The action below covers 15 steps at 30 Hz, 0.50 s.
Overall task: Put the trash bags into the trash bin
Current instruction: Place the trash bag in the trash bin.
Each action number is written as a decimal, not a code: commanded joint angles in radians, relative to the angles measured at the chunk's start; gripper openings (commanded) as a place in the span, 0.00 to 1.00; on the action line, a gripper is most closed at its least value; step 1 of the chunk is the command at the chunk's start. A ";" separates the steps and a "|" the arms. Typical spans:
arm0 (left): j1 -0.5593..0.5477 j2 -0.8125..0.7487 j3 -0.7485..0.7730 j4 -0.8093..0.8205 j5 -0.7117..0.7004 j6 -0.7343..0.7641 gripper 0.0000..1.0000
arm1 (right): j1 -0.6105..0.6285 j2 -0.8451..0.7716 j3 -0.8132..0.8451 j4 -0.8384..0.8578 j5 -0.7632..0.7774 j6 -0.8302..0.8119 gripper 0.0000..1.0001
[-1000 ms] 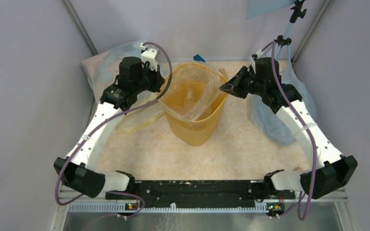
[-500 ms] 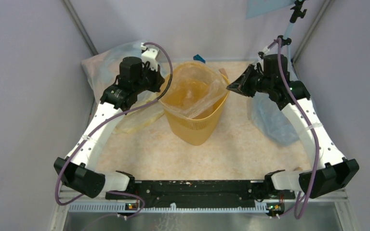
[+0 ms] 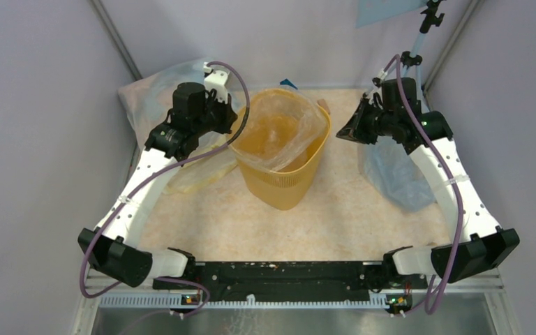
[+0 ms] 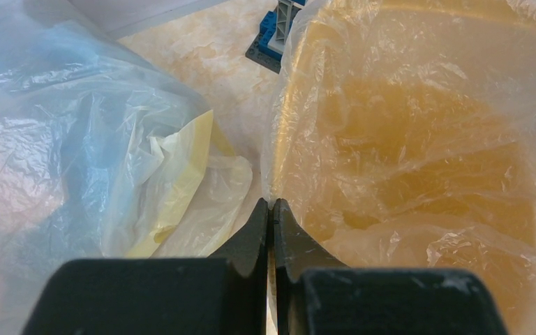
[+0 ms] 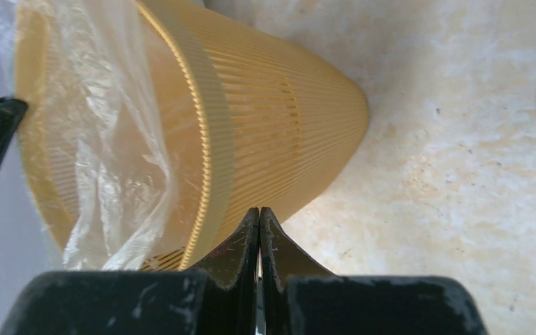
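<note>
The yellow trash bin point(image 3: 284, 183) stands upright in the middle of the table. A clear, wrinkly trash bag point(image 3: 279, 132) lies inside it, its film draped over part of the rim. My left gripper point(image 3: 235, 132) is at the bin's left rim, shut on the bag's edge point(image 4: 283, 150), with film running between the tips point(image 4: 271, 204). My right gripper point(image 3: 340, 134) hovers to the right of the bin, apart from it, shut on nothing. In the right wrist view its closed tips point(image 5: 259, 211) point at the bin's ribbed wall point(image 5: 279, 118) and the bag point(image 5: 112, 139).
Bluish plastic sacks lie at the back left point(image 3: 146, 91) and at the right point(image 3: 394, 178). A pale yellowish film bag point(image 3: 195, 174) lies left of the bin under my left arm. A blue-and-white block tower point(image 3: 287, 84) stands behind the bin. Enclosure walls stand close on both sides.
My right gripper has drawn back to the right, from the bin's right rim to clear of it. The bag's edge now hangs inside the bin, with the right rim bare. The left gripper has not moved.
</note>
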 commanded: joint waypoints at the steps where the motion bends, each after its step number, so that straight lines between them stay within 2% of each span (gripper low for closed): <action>1: 0.006 -0.016 0.034 0.048 -0.017 0.005 0.00 | -0.012 0.011 0.066 -0.067 0.059 -0.076 0.00; 5: 0.006 -0.017 0.029 0.056 0.010 0.005 0.00 | -0.012 0.011 0.067 -0.005 -0.058 -0.134 0.01; 9: 0.006 -0.015 0.029 0.053 0.017 -0.004 0.00 | -0.012 0.005 0.070 0.077 -0.166 -0.138 0.22; 15: 0.006 -0.020 0.034 0.051 0.014 -0.008 0.00 | -0.012 0.004 0.045 0.142 -0.212 -0.091 0.36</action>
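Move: The trash bag's loose right edge, hanging just inside the bin's right rim, is about 3 cm to my right hand's left, 1 cm ahead and nearly level with my shut fingertips. The bin's middle lies roughly 11 cm left of that hand, about level fore and aft and some 14 cm down; the blue bag is some 20 cm right, 4 cm ahead and 20 cm below. From my left hand, the same bag edge is about 18 cm right, 2 cm back. After a slight dip out to the right, I bring my right hand back left and up, about 2.5 cm left and 2 cm up, towards the bag edge at the bin's right rim, opening the shut fingers to about a third while the hand turns about 10 degrees counter-clockwise. My left hand stays still and keeps the bag pinched at the left rim. ##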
